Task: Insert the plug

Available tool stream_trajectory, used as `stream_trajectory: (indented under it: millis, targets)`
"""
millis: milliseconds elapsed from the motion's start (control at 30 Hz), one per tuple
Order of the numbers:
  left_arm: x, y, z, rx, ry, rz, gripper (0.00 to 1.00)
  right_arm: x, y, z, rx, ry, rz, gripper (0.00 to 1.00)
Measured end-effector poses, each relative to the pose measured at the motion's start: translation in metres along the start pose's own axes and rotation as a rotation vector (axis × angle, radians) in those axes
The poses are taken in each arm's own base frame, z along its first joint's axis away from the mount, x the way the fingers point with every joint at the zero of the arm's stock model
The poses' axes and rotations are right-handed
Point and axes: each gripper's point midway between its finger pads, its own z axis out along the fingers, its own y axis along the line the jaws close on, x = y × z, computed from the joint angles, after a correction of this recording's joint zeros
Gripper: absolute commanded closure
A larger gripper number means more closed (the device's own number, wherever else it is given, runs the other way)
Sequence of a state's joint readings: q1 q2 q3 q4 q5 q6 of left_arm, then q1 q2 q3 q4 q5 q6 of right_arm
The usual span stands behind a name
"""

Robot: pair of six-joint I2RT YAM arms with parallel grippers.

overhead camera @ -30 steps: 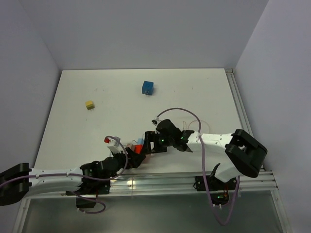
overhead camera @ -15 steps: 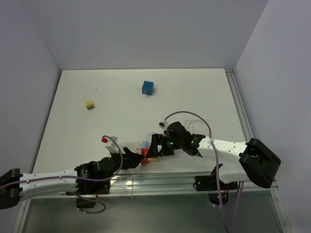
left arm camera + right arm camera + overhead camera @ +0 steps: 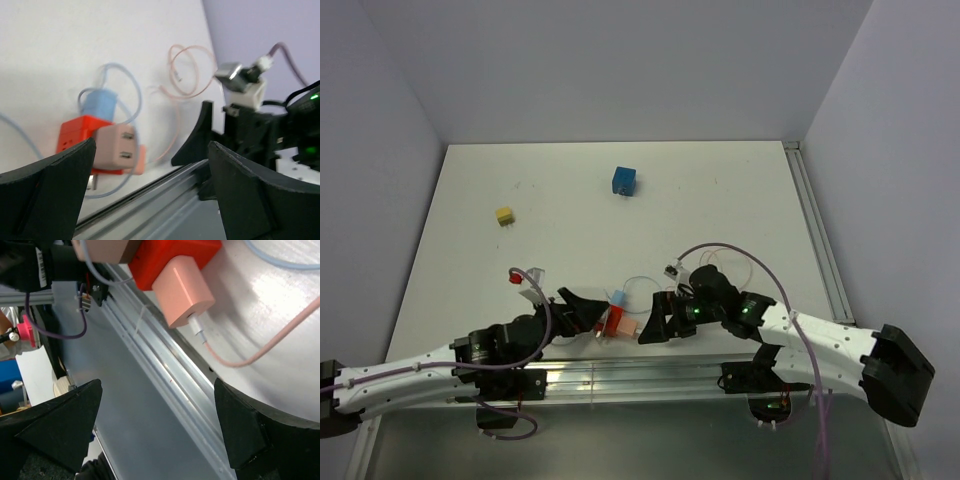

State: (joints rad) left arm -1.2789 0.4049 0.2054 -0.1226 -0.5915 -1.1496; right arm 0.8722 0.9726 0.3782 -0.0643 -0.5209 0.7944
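Note:
A red socket block [image 3: 611, 323] lies near the table's front edge. A blue plug [image 3: 618, 300] sits on it and a pink plug [image 3: 628, 328] sits flush against its side. The right wrist view shows the pink plug [image 3: 184, 290] pressed to the red block [image 3: 175, 255], with a white connector and pink cable trailing from it. In the left wrist view a beige piece with two slots [image 3: 117, 146] fronts the red block [image 3: 77, 134], below the blue plug [image 3: 98, 103]. My left gripper [image 3: 582, 308] and right gripper [image 3: 658, 320] stand open on either side of the block, holding nothing.
A blue cube [image 3: 624, 181] and a small yellow piece [image 3: 504, 215] lie farther back on the table. An aluminium rail [image 3: 650, 362] runs along the front edge just below the block. Thin pink cable [image 3: 186, 70] and blue cable [image 3: 131, 87] loop on the table beside the block.
The right gripper opened, let go of the plug and drew back to the right. The left arm rose. The red block now lies closer to the front edge.

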Motion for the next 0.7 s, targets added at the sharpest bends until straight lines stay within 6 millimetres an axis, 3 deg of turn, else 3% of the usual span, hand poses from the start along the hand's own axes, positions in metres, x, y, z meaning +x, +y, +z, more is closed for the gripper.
stream_trajectory:
  millis: [167,367,433,533,700]
  targets:
    - [-0.048,-0.039,-0.015,0.011,-0.093,0.004,0.01,0.004,0.006,-0.017,-0.005,-0.021,-0.011,0.02]
    - [-0.112,-0.048,-0.026,-0.207,-0.217,0.094,0.00,-0.014,0.020,-0.043,0.064,-0.104,-0.026,0.03]
    - [-0.133,-0.053,-0.018,-0.272,-0.244,0.148,0.00,-0.026,0.029,-0.051,0.076,-0.145,-0.048,0.04]
    - [-0.160,-0.045,0.004,-0.385,-0.249,0.229,0.00,-0.040,0.036,-0.061,0.102,-0.194,-0.072,0.05]
    - [-0.185,-0.004,0.049,-0.554,-0.159,0.308,0.01,-0.055,0.030,-0.070,0.184,-0.256,-0.075,0.05]
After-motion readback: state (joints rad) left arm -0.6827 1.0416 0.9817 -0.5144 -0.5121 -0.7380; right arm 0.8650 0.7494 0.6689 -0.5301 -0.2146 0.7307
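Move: The red block with its plugs, which both open hands are leaving, lies about 6 cm to the right of the left hand, 3 cm back and 10 cm below. Its light blue plug is 3 cm ahead of the left hand and 6 cm right. The yellow plug is some 31 cm ahead and 28 cm left, the dark blue plug 42 cm ahead and 8 cm right. From the right hand, the block is roughly 11 cm left, 3 cm ahead and 6 cm below, its pink plug 6 cm left and 1 cm ahead. The red block and its plugs are left alone as the empty left hand climbs about 12 cm, then swings forward and left over open table, speeding up and sinking slightly, 15 cm farther out in all. It rolls left side up and turns counter-clockwise. The right hand backs off slightly, then rises 8 cm with some forward and rightward drift, its fingers tilting up. Both stay open. ##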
